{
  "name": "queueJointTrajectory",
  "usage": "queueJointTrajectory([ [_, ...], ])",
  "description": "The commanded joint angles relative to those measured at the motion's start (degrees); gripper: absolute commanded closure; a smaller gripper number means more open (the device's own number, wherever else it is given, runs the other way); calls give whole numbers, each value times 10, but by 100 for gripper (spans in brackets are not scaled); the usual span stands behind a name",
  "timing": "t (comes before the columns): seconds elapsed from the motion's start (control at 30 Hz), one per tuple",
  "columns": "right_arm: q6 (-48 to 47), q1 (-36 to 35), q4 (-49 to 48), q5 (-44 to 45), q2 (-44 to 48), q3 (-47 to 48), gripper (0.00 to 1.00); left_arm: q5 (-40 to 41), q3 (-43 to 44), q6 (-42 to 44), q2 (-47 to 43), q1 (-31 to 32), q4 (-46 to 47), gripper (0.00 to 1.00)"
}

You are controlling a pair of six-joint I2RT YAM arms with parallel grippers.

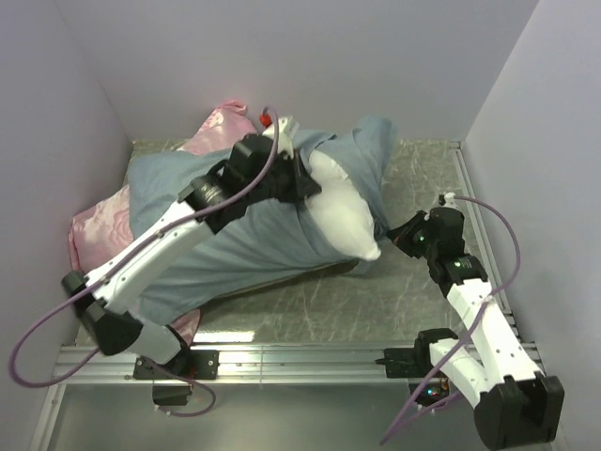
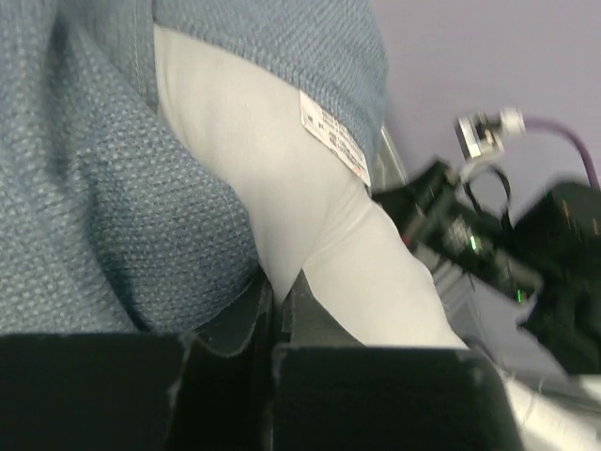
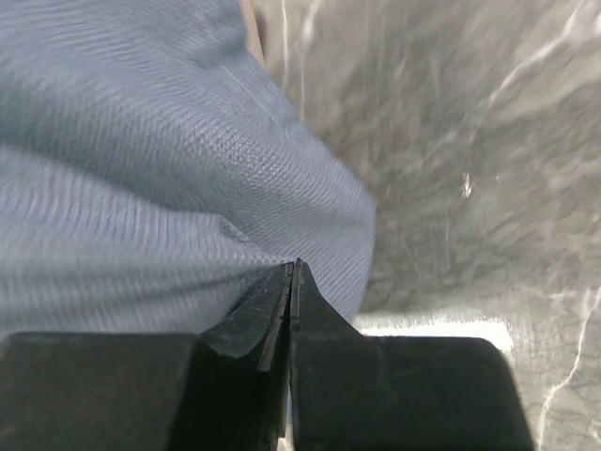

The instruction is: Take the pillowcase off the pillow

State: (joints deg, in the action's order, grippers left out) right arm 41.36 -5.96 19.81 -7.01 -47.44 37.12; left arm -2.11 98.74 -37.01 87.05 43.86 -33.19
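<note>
The blue-grey pillowcase (image 1: 254, 240) is bunched over the table, its right part held up, and the white pillow (image 1: 343, 211) sticks out of its mouth toward the right. My left gripper (image 1: 305, 183) reaches over the pillowcase and is shut on the pillow. In the left wrist view the left gripper (image 2: 279, 287) pinches a fold of the pillow (image 2: 310, 188), with the pillowcase (image 2: 113, 188) at the left and top. My right gripper (image 1: 387, 232) is raised well above the table at the pillowcase's right edge. In the right wrist view the right gripper (image 3: 293, 268) is shut, its tips pinching the pillowcase (image 3: 141, 160).
A shiny pink rose-patterned pillow (image 1: 99, 230) lies under the pillowcase at the left and back. The marbled grey table (image 1: 376, 291) is walled on three sides. A white care label (image 2: 333, 141) hangs on the pillow. The right arm (image 2: 488, 235) shows in the left wrist view.
</note>
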Motion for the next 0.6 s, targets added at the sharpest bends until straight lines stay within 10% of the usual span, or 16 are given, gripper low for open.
queueJointTrajectory([
  [0.0, -35, 6, -35, -35, -21, 1, 100, 12, -99, -10, -120, 17, 73, 100],
  [0.2, -49, 4, -15, -41, -2, 7, 96, 89, -316, -62, -208, 81, 118, 100],
  [0.57, -62, 3, 48, -47, 155, 26, 30, 134, -399, -107, -237, 103, 150, 100],
])
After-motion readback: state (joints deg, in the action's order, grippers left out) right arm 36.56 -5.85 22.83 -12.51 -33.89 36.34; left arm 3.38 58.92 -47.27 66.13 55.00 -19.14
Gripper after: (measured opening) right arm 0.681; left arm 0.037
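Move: My left hand, high up, has the white pillow pinched; the bulk of the pillow's bare end lies about 5 cm back, 10 cm to the right and 8 cm below. The bare table I bring it down towards is roughly 15 cm back, 4 cm right and 33 cm below. My right hand has the grey pillowcase's edge at its fingertips, some 22 cm right, 4 cm back and 18 cm below my left hand. With my left fingers still shut on the white pillow, I haul it back towards myself about 10 cm and down about 12 cm towards the near side of the table, the last part mostly down. My right hand first eases slightly down and left, then opens wide, lets go of the pillowcase edge and backs off and up some 5 cm, tipping upward about 10 degrees. ##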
